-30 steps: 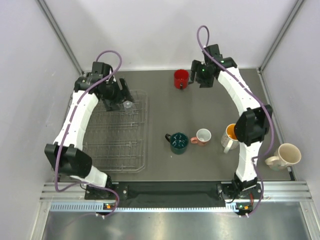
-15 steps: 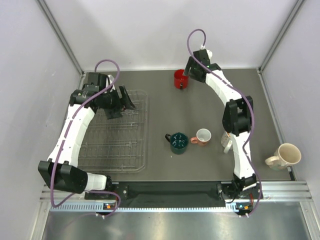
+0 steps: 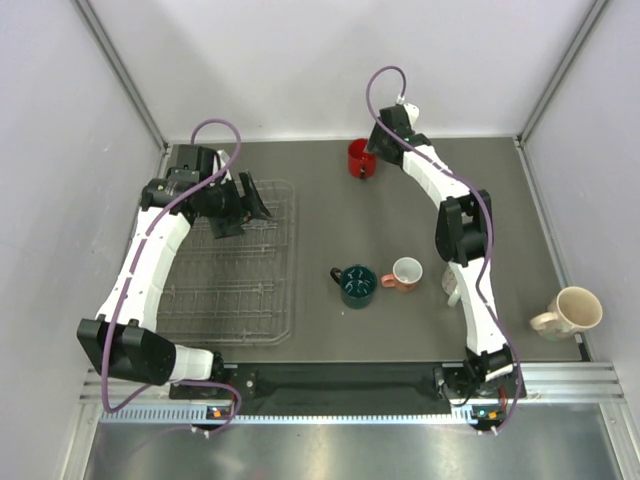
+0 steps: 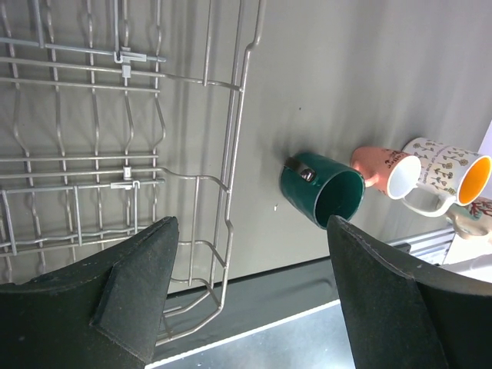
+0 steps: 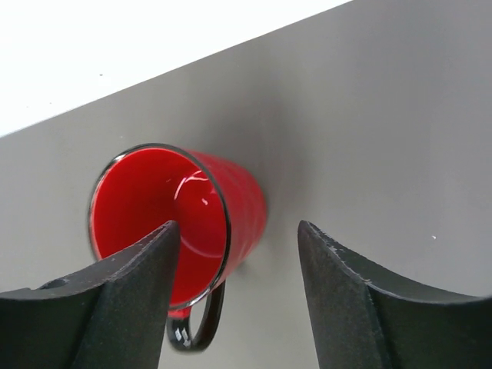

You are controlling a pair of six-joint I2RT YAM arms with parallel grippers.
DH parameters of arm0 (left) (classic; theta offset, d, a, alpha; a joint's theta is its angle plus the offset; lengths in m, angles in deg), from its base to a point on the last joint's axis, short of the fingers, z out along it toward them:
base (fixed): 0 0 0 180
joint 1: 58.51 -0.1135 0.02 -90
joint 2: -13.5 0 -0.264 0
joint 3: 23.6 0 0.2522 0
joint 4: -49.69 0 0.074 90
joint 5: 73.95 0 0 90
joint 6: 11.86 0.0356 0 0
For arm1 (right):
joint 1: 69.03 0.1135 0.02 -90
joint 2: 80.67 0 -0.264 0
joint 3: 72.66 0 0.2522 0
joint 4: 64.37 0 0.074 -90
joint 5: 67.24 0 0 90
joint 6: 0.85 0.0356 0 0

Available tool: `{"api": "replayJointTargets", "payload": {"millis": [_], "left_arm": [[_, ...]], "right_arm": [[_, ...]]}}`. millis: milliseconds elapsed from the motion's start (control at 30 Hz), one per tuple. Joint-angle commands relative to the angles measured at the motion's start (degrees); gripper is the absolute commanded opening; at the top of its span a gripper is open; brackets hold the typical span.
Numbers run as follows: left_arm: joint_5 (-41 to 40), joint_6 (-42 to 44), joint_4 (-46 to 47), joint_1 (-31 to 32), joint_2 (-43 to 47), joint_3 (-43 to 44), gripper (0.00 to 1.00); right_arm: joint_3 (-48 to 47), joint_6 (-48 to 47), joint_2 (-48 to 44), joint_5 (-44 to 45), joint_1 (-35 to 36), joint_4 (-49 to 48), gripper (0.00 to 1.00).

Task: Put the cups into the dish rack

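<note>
A red mug stands at the table's far middle. My right gripper is open right at it, one finger over its mouth and the other outside its wall. Above the far right corner of the wire dish rack hangs my left gripper, open with nothing in it. A dark green mug and a pink mug stand mid-table. The white mug with orange inside is half hidden behind my right arm.
A tan cup stands near the right front edge. Light walls close in the back and both sides. My right arm stretches over the table's right half from its base to the red mug.
My right gripper has swung left and down onto the red mug and narrowed a little. My left gripper has drawn back a little over the rack; a small glass seen by it earlier no longer shows.
</note>
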Motion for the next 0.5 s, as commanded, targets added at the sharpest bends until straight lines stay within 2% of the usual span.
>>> {"api": "replayJointTargets", "payload": {"millis": [0, 33, 100, 333, 433, 467], "left_arm": [[-0.49, 1.28, 0.86, -0.34, -0.49, 0.91, 0.83], [-0.75, 1.36, 0.77, -0.34, -0.57, 1.09, 0.83], [-1.1, 1.45, 0.42, -0.34, -0.66, 1.53, 0.83], [-1.98, 1.45, 0.16, -0.34, -0.75, 1.79, 0.83], [-1.81, 1.37, 0.24, -0.34, -0.93, 1.88, 0.83], [-1.81, 1.37, 0.24, -0.34, -1.01, 2.05, 0.83]], "right_arm": [[-3.57, -0.76, 1.56, 0.78, 1.26, -3.16, 0.6], [-3.66, -1.02, 1.74, 0.78, 1.34, -3.08, 0.59], [-3.75, -1.37, 2.26, 0.69, 1.43, -3.34, 0.5], [-4.45, -0.85, 3.76, 0.34, 1.7, -3.78, 0.43], [-4.45, 0.37, 4.11, -0.71, 1.61, -3.78, 0.35], [-4.1, 0.82, 4.11, -1.58, 1.52, -3.69, 0.28]]}}
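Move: The red mug's middle sits some 4 cm to the right hand's left, about 2 cm ahead and 5 cm below; the open fingers are already either side of its near right wall as seen from above. Far back towards the robot, the green cup is roughly 35 cm behind the hand and 7 cm left, the pink cup 32 cm behind and 4 cm right. From the idle left hand, the red mug is about 34 cm ahead, 23 cm right and 17 cm lower. Down by about 2.5 cm and a little left towards the red mug, the right hand settles over the rim, one finger inside the mouth and the other outside. As it sinks, its fingers close to about half their starting gap around the wall near the handle, the wrist keeping its forward-and-down slant. ##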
